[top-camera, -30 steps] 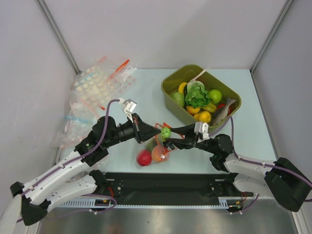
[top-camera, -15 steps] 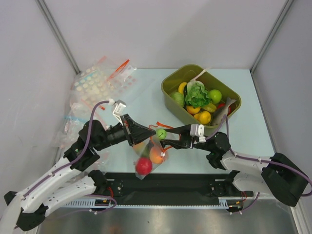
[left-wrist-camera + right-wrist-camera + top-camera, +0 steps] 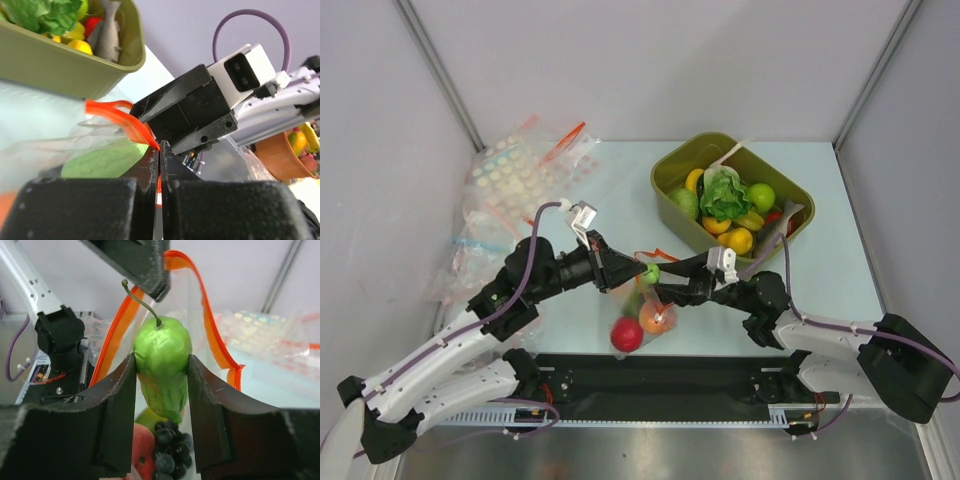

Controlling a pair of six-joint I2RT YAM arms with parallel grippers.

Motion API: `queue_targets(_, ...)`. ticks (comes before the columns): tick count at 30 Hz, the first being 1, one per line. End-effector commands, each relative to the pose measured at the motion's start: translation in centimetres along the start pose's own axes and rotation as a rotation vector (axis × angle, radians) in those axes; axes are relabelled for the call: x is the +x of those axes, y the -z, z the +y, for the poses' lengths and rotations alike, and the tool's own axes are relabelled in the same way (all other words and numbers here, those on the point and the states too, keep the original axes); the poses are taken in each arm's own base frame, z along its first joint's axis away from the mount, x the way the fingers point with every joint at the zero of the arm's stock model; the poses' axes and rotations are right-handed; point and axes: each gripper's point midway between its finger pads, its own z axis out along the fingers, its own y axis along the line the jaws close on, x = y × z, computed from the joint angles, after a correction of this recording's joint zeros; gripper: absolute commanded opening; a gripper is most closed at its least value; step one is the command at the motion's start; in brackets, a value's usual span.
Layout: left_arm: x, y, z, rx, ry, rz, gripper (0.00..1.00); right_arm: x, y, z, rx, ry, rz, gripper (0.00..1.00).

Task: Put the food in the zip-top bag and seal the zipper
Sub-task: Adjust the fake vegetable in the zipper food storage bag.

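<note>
The clear zip-top bag point(image 3: 642, 300) hangs between my two grippers, mouth open. My left gripper point(image 3: 622, 272) point(image 3: 160, 148) is shut on its red-orange zipper point(image 3: 116, 115) point(image 3: 111, 337). My right gripper point(image 3: 658, 280) point(image 3: 161, 371) is shut on a green toy pepper point(image 3: 650, 272) point(image 3: 162, 357) and holds it in the bag's mouth. Inside the bag lie a red fruit point(image 3: 627, 335), a peach-orange fruit point(image 3: 653, 318), dark grapes point(image 3: 171, 445) and a green piece point(image 3: 102, 161).
The olive-green tub point(image 3: 666, 178) point(image 3: 60, 80) of toy food stands at the back right. A pile of other clear bags point(image 3: 510, 185) lies at the back left. The table's front edge and a black rail point(image 3: 650, 375) run just below the hanging bag.
The left gripper and the bag dipped toward the near left, then came back up and to the right. The right gripper kept the pepper at the bag's mouth throughout.
</note>
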Motion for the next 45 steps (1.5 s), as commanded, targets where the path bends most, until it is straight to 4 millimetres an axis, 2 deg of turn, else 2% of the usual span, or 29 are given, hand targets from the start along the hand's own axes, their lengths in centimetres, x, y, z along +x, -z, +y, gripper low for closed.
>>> queue_targets(1, -2.7, -0.3, -0.8, 0.016, -0.029, -0.099, 0.0, -6.0, 0.0, -1.4, 0.074, -0.052, -0.239, 0.0)
queue_targets(4, -2.9, -0.6, 0.1, -0.019, -0.026, -0.123, 0.0, -6.4, -0.5, -2.0, 0.102, -0.134, -0.24, 0.0)
queue_targets(5, -3.3, -0.6, 0.3, -0.035, -0.028, -0.145, 0.0, -5.6, -0.7, -3.0, 0.157, -0.191, -0.208, 0.0)
queue_targets(7, -3.5, -0.7, 0.9, -0.059, -0.036, -0.162, 0.0, -6.5, -1.6, -3.6, 0.18, -0.247, -0.192, 0.0)
queue_targets(8, -3.7, -0.6, 1.2, -0.072, -0.039, -0.178, 0.01, -4.6, -1.8, -4.3, 0.231, -0.294, -0.105, 0.0)
queue_targets(10, -4.0, -0.4, 2.2, -0.115, -0.035, -0.216, 0.0, -4.8, -2.8, -4.3, 0.254, -0.292, -0.075, 0.0)
queue_targets(11, -4.7, -0.1, 1.8, -0.105, -0.042, -0.254, 0.0, -4.1, -2.8, -4.5, 0.282, -0.298, -0.05, 0.0)
queue_targets(13, -4.8, 0.1, 2.4, -0.124, -0.046, -0.276, 0.0, -3.5, -3.3, -4.2, 0.286, -0.31, -0.039, 0.0)
queue_targets(17, -5.2, 0.8, 2.0, -0.109, -0.055, -0.312, 0.0, -1.5, -4.1, -3.8, 0.262, -0.323, -0.016, 0.0)
queue_targets(20, -5.6, 1.5, 1.4, -0.089, -0.06, -0.335, 0.0, -0.8, -4.6, -3.5, 0.246, -0.357, -0.013, 0.0)
queue_targets(24, -5.8, 1.9, 1.3, -0.086, -0.063, -0.355, 0.0, 1.7, -5.7, -2.9, 0.218, -0.414, 0.044, 0.0)
queue_targets(29, -5.6, 1.9, 0.9, -0.055, -0.069, -0.355, 0.0, 2.9, -6.7, -1.6, 0.156, -0.452, 0.062, 0.0)
queue_targets(34, -5.6, 1.9, 1.1, -0.062, -0.071, -0.359, 0.0, 2.7, -6.7, -1.9, 0.176, -0.49, 0.058, 0.0)
queue_targets(37, -5.6, 1.9, 1.3, -0.074, -0.072, -0.359, 0.0, 3.3, -6.9, -1.7, 0.169, -0.505, 0.098, 0.14)
queue_targets(39, -5.6, 1.7, 1.6, -0.087, -0.071, -0.355, 0.0, 3.3, -7.1, -1.6, 0.157, -0.497, 0.104, 0.32)
queue_targets(40, -5.4, 1.7, 1.8, -0.093, -0.069, -0.346, 0.0, 3.2, -7.2, -1.4, 0.139, -0.471, 0.103, 0.44)
queue_targets(41, -5.3, 1.6, 1.9, -0.097, -0.063, -0.341, 0.0, 3.1, -7.0, -1.4, 0.132, -0.458, 0.101, 0.62)
queue_targets(45, -5.3, 1.8, 2.6, -0.135, -0.05, -0.346, 0.01, 2.1, -6.7, -2.0, 0.162, -0.394, 0.099, 0.64)
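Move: The right hand already holds the fake green pepper, with the open bag mouth about 3 cm to its left, level with it in height and fore-and-aft. From the same hand, the peach in the bag lies some 4 cm back, 1 cm left and 11 cm down, the red apple about 6 cm back, 6 cm left and 12 cm down, and the dark grapes about 3 cm left and 9 cm below. The left hand pinches the zipper edge, the mouth's middle roughly 6 cm straight below it. The right hand first carries the pepper about 4 cm forward and up a little, rolling some 30 degrees so its forward side tips down, then pushes left and down through the bag mouth about 6 cm each way, and at the end spreads its fingers to let go of the pepper over the other food. Meanwhile the left hand, fingers kept shut on the zipper edge, draws it forward and then left, about 3 cm each, turning some 15 degrees counter-clockwise, and then holds it still. ##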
